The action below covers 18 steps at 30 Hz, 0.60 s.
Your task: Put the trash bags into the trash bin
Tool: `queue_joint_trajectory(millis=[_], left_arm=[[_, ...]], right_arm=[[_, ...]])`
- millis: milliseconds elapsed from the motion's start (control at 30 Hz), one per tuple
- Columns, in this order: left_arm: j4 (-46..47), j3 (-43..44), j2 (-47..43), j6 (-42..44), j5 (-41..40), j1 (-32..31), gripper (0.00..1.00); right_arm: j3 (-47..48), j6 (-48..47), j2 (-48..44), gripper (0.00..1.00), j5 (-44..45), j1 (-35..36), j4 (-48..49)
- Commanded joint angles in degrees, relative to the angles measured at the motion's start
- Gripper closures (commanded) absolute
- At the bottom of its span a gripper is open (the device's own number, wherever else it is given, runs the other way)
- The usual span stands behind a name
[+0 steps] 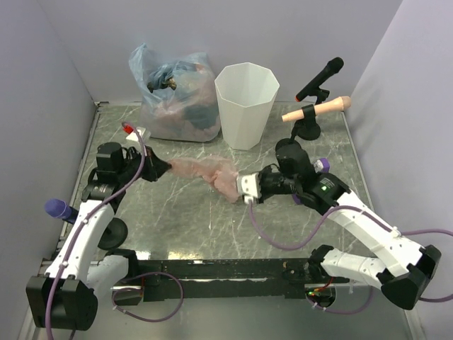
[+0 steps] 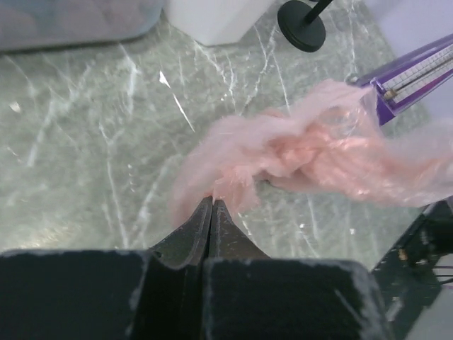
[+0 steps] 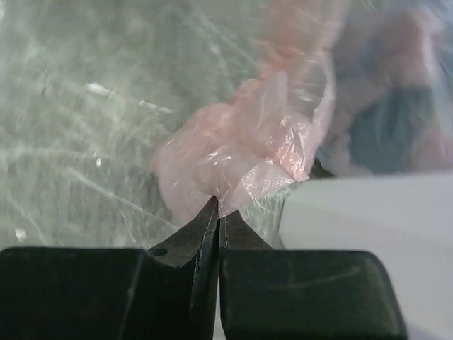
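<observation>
A crumpled pink trash bag (image 1: 212,175) hangs stretched between both grippers above the marble table (image 1: 184,219). My left gripper (image 1: 165,168) is shut on its left end; in the left wrist view the closed tips (image 2: 212,202) pinch the pink film (image 2: 304,152). My right gripper (image 1: 242,188) is shut on the right end, its tips (image 3: 218,205) pressed on a fold of the bag (image 3: 262,134). The white faceted trash bin (image 1: 246,106) stands upright behind the bag, open at the top; its wall (image 3: 368,227) fills the lower right of the right wrist view.
A stuffed clear-bluish bag (image 1: 173,92) sits at the back, left of the bin. A black microphone stand (image 1: 311,106) with a tan handle stands at the back right, its base (image 2: 302,28) near the bin. Purple walls enclose the table on three sides.
</observation>
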Motion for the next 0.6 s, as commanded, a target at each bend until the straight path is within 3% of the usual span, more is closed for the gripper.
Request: queue_joint_trajectory(millis=[0, 100, 167, 233, 267, 333, 433, 567], left_arm=[[3.81, 0.9, 0.41, -10.56, -1.43, 0.53, 0.99], [3.11, 3.53, 1.02, -11.8, -4.35, 3.16, 0.99], [0.92, 8.08, 2.68, -11.63, -4.18, 4.4, 0.99], [-0.06, 11.0, 3.3, -11.28, -4.88, 6.42, 0.99], [0.03, 11.88, 2.96, -11.1, -5.4, 6.77, 0.99], [0.9, 13.2, 1.73, -12.06, -7.07, 7.13, 0.99], [1.0, 14.96, 0.59, -13.99, -6.12, 7.39, 1.0], [0.29, 14.62, -0.91, -15.14, -5.41, 7.48, 0.99]], right_arm=[[1.07, -27.88, 1.32, 0.96, -9.83, 0.21, -6.19], [4.31, -41.53, 3.69, 0.93, -16.34, -5.92, -10.7], [8.18, -41.57, 6.41, 0.83, -16.97, -7.79, -11.06], [9.17, -30.02, 7.3, 0.55, -14.96, -7.97, -2.6], [8.47, -17.7, 7.22, 0.49, -12.51, -7.88, 4.08], [7.32, -1.74, 7.31, 0.36, -6.19, -7.45, 13.94], [10.55, 22.25, 8.79, 0.09, 4.36, -6.65, 17.95], [22.58, 49.34, 17.04, 0.11, 8.78, -7.09, 6.73]])
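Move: The pink bag is strung between both closed grippers, its middle about 8 cm left of the right hand, 3 cm ahead and 5 cm lower. The white trash bin stands some 23 cm ahead of that hand, 12 cm below it, and the purple metronome 18 cm to its right, 4 cm ahead. From the left hand, the bin is about 15 cm ahead and 22 cm right, the pink bag's middle 10 cm right and 2 cm back, and the blue bag 17 cm straight ahead. The left hand keeps its pinch on its end of the pink bag and, after a brief pause, hoists it about 10 cm, also drawing left and forward as it turns some 15 degrees counter-clockwise. The right hand dips slightly and twists counter-clockwise, then opens wide, lets go of the bag's other end and sweeps forward and up towards the trash bin, about 8 cm ahead of where it began, swinging back clockwise on the way. ##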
